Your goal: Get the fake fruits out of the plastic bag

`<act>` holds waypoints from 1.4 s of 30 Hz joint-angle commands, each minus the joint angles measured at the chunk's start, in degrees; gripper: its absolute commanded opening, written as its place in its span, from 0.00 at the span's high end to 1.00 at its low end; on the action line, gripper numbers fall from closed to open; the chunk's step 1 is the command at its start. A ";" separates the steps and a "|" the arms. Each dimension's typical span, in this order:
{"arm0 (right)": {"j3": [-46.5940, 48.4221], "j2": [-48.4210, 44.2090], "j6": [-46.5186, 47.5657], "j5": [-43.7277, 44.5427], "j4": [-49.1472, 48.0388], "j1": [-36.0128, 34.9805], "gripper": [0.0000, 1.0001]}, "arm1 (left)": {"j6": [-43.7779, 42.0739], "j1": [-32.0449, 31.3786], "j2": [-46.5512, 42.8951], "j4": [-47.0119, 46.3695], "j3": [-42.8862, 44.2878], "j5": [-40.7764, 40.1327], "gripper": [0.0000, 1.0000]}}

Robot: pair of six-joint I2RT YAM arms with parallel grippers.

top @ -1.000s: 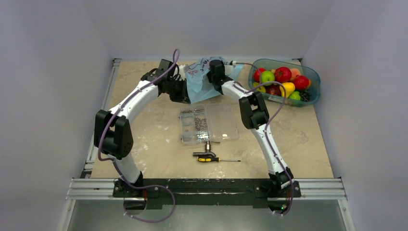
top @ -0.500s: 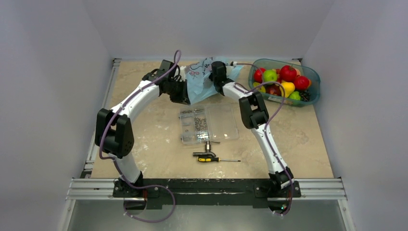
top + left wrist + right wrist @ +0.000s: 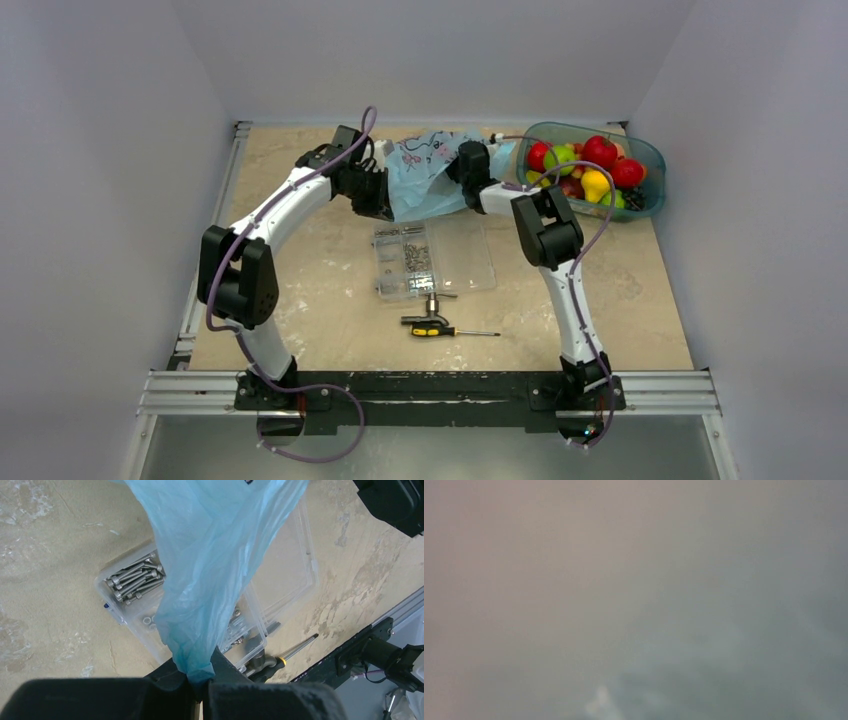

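The light blue plastic bag (image 3: 425,175) hangs stretched between the two arms at the back of the table. My left gripper (image 3: 378,200) is shut on a bunched corner of it; in the left wrist view the film (image 3: 210,555) rises from the pinched fingertips (image 3: 200,677). The right arm's wrist (image 3: 471,162) sits at the bag's right side, with its fingers hidden in the film. The right wrist view is only grey-blue haze. Fake fruits (image 3: 585,165), red, green and yellow, fill the teal tub. I can make out no fruit inside the bag.
The teal tub (image 3: 650,185) stands at the back right. A clear compartment box of screws (image 3: 433,257) lies mid-table under the bag, also in the left wrist view (image 3: 132,587). A screwdriver (image 3: 440,330) and a metal part (image 3: 433,303) lie nearer the bases.
The right wrist has moved right and slightly nearer, and its jaws have shut. The bag is now spread wider between the arms. The left arm has stayed put.
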State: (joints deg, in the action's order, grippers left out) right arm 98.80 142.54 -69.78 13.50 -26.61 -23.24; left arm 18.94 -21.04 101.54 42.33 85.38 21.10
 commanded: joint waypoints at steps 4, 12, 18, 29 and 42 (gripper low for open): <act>-10.54 -12.53 9.04 -5.58 -5.45 -3.10 1.00 | 0.87 0.08 -0.91 -1.15 1.27 0.46 1.00; -18.88 -22.85 18.44 -6.60 0.15 -6.39 1.00 | 2.90 1.73 -2.42 -5.37 -0.93 2.27 1.00; -21.29 -30.23 28.82 -4.63 2.25 -6.48 1.00 | 8.01 5.91 -4.59 -13.52 -5.29 8.20 1.00; -9.76 -21.64 30.35 -18.76 15.40 -3.85 0.97 | 12.00 14.66 -5.67 -20.08 -8.26 14.95 1.00; -14.11 -22.39 28.87 -16.31 14.12 -4.28 0.50 | 13.27 7.68 1.95 -17.07 -6.46 13.57 1.00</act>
State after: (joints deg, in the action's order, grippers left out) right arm 87.68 125.82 -41.54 -5.04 -10.70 -27.03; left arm 31.97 -13.82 103.77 25.43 76.99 35.27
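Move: The grapes lie inside the bag, roughly 7 cm back from the right hand, 5 cm to its left and 3 cm lower. From this hand the fruit tub is some 33 cm right and 4 cm back, the screw box about 28 cm back and 2 cm left. From the left hand, which already pinches the bag's rim, the grapes are about 17 cm forward, 8 cm right and 11 cm down; the screw box is 4 cm back, 8 cm right and 12 cm down. Back and up, about 12 cm each way and some 5 cm left, the right hand draws its shut fingers through the bag, swivelling counter-clockwise; then it dips about 9 cm towards the grapes and opens to nearly half. The left, keeping its pinch on the rim, swings forward and left and rolls its left side down, then comes partly back, sinking slightly. ##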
